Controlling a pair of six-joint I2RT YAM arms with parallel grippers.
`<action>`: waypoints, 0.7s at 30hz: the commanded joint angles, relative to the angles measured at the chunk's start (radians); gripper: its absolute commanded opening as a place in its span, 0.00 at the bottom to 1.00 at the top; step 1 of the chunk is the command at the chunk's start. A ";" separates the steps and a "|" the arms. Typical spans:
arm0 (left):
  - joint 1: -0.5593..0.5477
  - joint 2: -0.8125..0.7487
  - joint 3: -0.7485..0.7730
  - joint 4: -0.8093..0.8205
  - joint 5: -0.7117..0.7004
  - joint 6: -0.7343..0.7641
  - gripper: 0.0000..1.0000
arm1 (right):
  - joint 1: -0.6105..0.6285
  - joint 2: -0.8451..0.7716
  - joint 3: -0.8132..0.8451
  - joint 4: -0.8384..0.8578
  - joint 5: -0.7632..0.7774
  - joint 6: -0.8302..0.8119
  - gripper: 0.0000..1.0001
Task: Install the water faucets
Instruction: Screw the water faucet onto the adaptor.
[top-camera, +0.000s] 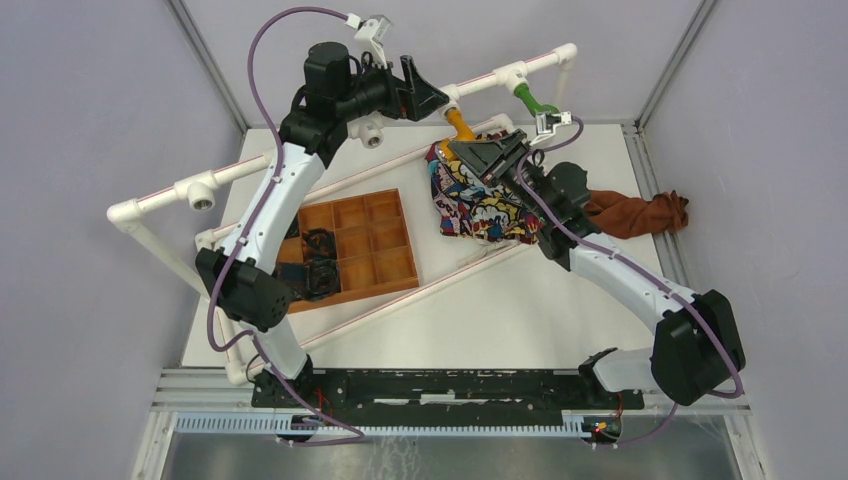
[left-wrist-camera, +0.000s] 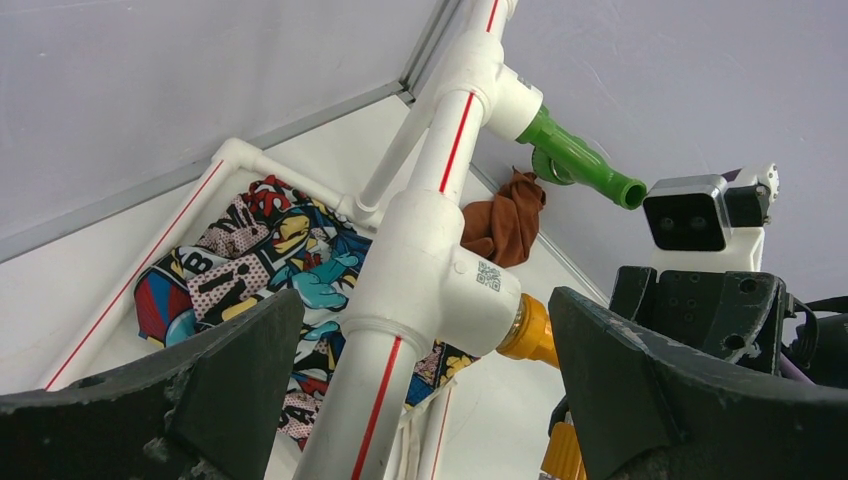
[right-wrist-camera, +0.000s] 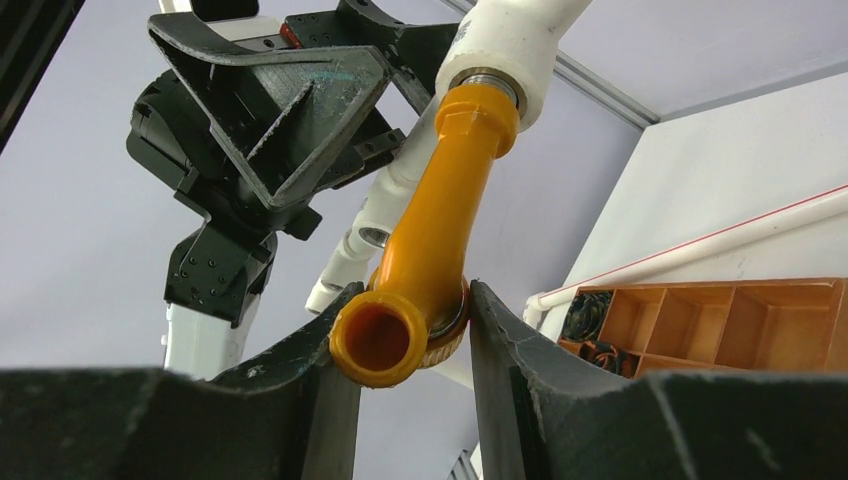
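The orange-yellow water faucet (right-wrist-camera: 432, 225) has its hex end in a white T-fitting (right-wrist-camera: 505, 45) of the raised pipe. My right gripper (right-wrist-camera: 412, 300) is shut on its spout end, both fingers pressed on it; from above it shows as the right gripper (top-camera: 482, 143) just below the orange-yellow faucet (top-camera: 459, 122). The green faucet (top-camera: 534, 100) sits in the neighbouring T-fitting (top-camera: 514, 76), also seen as the green faucet (left-wrist-camera: 575, 160). My left gripper (left-wrist-camera: 425, 300) stands wide open astride the T-fitting (left-wrist-camera: 430, 270), touching nothing. From above the left gripper (top-camera: 424, 97) is beside that pipe.
A comic-print cloth (top-camera: 480, 205) and a brown cloth (top-camera: 640, 212) lie under the right arm. An orange compartment tray (top-camera: 352, 250) with black parts sits centre left. The white pipe frame (top-camera: 150, 235) rings the table, with open T-fittings (top-camera: 203, 192) on its left run.
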 joint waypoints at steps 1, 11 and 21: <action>0.022 -0.032 -0.036 -0.191 -0.009 0.013 1.00 | -0.019 -0.026 0.012 0.164 -0.006 0.113 0.31; 0.022 -0.031 -0.027 -0.195 -0.010 0.016 1.00 | -0.024 -0.023 -0.006 0.168 -0.024 0.090 0.64; 0.023 -0.017 -0.005 -0.212 -0.016 0.020 1.00 | -0.047 -0.091 -0.105 0.131 -0.037 0.052 0.90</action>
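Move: In the right hand's still-closed fingers, the orange faucet reaches ahead, with its middle about 3 cm forward, straight ahead and 1 cm up. Its white tee fitting is about 8 cm ahead and 4 cm above. The green faucet lies some 7 cm ahead and 11 cm to the right, 4 cm up. A bare tee stands 3 cm ahead and 12 cm to the left, 3 cm up. From the left hand, the orange faucet is about 7 cm back, 4 cm right and 4 cm lower. Letting go of the orange faucet after its turn, the right hand spreads its fingers from under half open to nearly wide. As they part it rises about 2 cm and edges right, then starts to draw back from the faucet, sinking slightly and ending roughly 1 cm back and 1 cm right. The wrist rolls only about 5 degrees. ##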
